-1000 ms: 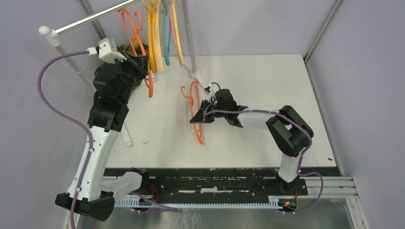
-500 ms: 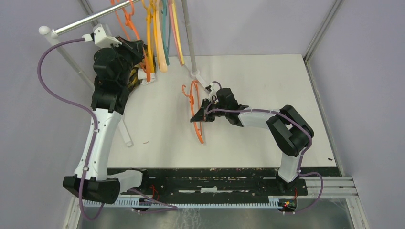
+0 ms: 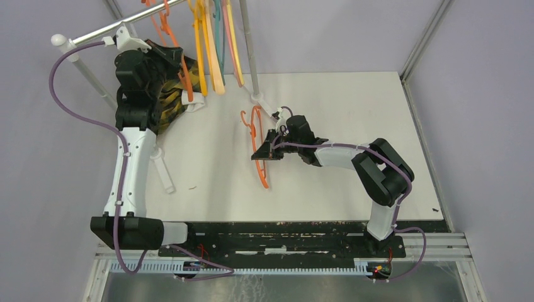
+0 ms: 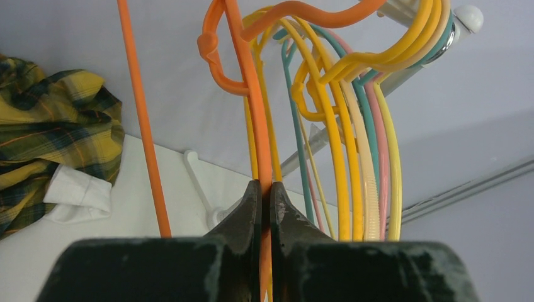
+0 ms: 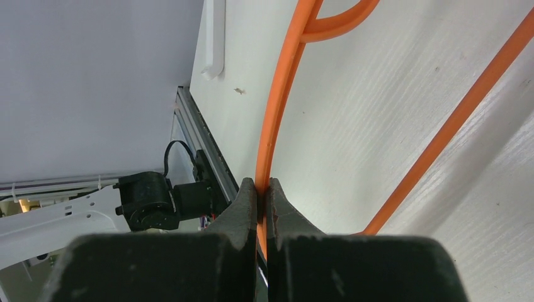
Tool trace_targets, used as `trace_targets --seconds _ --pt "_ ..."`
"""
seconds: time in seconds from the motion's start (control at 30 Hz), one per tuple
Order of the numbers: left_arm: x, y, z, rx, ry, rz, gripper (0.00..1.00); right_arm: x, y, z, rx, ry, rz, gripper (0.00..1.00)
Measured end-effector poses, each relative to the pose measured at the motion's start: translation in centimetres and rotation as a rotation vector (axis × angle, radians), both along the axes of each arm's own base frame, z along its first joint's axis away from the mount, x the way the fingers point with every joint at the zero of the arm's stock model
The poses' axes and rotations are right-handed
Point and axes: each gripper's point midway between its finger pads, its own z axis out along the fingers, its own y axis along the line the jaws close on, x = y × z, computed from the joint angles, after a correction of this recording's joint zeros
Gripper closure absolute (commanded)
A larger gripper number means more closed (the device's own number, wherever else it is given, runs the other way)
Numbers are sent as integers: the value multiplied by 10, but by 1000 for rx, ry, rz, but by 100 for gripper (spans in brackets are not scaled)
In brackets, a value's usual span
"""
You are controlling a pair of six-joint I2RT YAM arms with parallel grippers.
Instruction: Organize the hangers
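My left gripper is shut on the arm of an orange hanger, held up by the silver rail. Its hook curves toward the rail; I cannot tell whether it rests there. Right of it hang several yellow, teal, pink and peach hangers. My right gripper is shut on the arm of a second orange hanger, which is held up above the white table.
A yellow-black plaid cloth lies under the left arm at the table's back left. The rack's upright pole stands behind the right gripper. A white rack foot lies left of centre.
The left arm has lifted and drawn back toward the rail with its orange hanger, uncovering the plaid cloth. The right gripper and its hanger have barely moved.
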Motion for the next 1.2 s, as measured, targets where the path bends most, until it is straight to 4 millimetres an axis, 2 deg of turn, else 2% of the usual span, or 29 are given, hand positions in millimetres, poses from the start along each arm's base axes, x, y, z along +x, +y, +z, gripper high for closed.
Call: trace_targets --seconds 0.3,0.43,0.47,0.53,0.63,0.7,0.77,0.87,0.9,1.07,1.2 --pt "22 -33 -16 -3 52 -189 97 1 1 1 6 6 -5 99" --pt "23 -37 -17 -3 54 -221 95 1 1 -3 5 11 -6 99" --pt "22 -38 -17 -3 55 -226 89 1 1 -4 3 14 -5 99" --pt "21 -41 -17 -2 55 -242 70 1 1 -5 2 14 -5 99" --pt "18 -46 -19 -1 64 -276 50 2 2 -4 7 9 -5 99" --pt "15 -50 -21 0 73 -300 41 2 2 -3 8 8 -5 99" --pt "10 -53 -20 5 72 -323 22 2 2 -3 8 7 -4 99" --pt "-2 -55 -15 16 62 -338 3 2 2 -3 8 8 -4 99" --pt "-8 -56 -12 22 55 -344 0 2 2 -4 8 8 -4 99" --pt "-45 -55 2 67 -3 -358 1 2 2 -3 8 9 -3 99" --pt "-79 -56 1 92 -30 -370 1 0 2 -4 5 9 1 99"
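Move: The left hand holds the near shoulder of an orange hanger, its hook up by the rail; the rail spot for that hook is about 8 cm ahead, 2 cm left and 10 cm above the hand. The already hung amber hangers are some 6 cm ahead and 5 cm right, and the teal hanger about 8 cm ahead and 10 cm right, at near hand height. From the right hand that rail spot lies roughly 21 cm ahead, 18 cm left and 44 cm up. Still pinching the orange hanger, the left hand carries it about 4 cm right along the rail towards the amber hangers, easing some 2 cm forward and 2 cm down while turning clockwise. It then opens the fingers wide, lets go of the shoulder and draws straight back about 10 cm from its farthest reach, the turn ending near 20 degrees. ##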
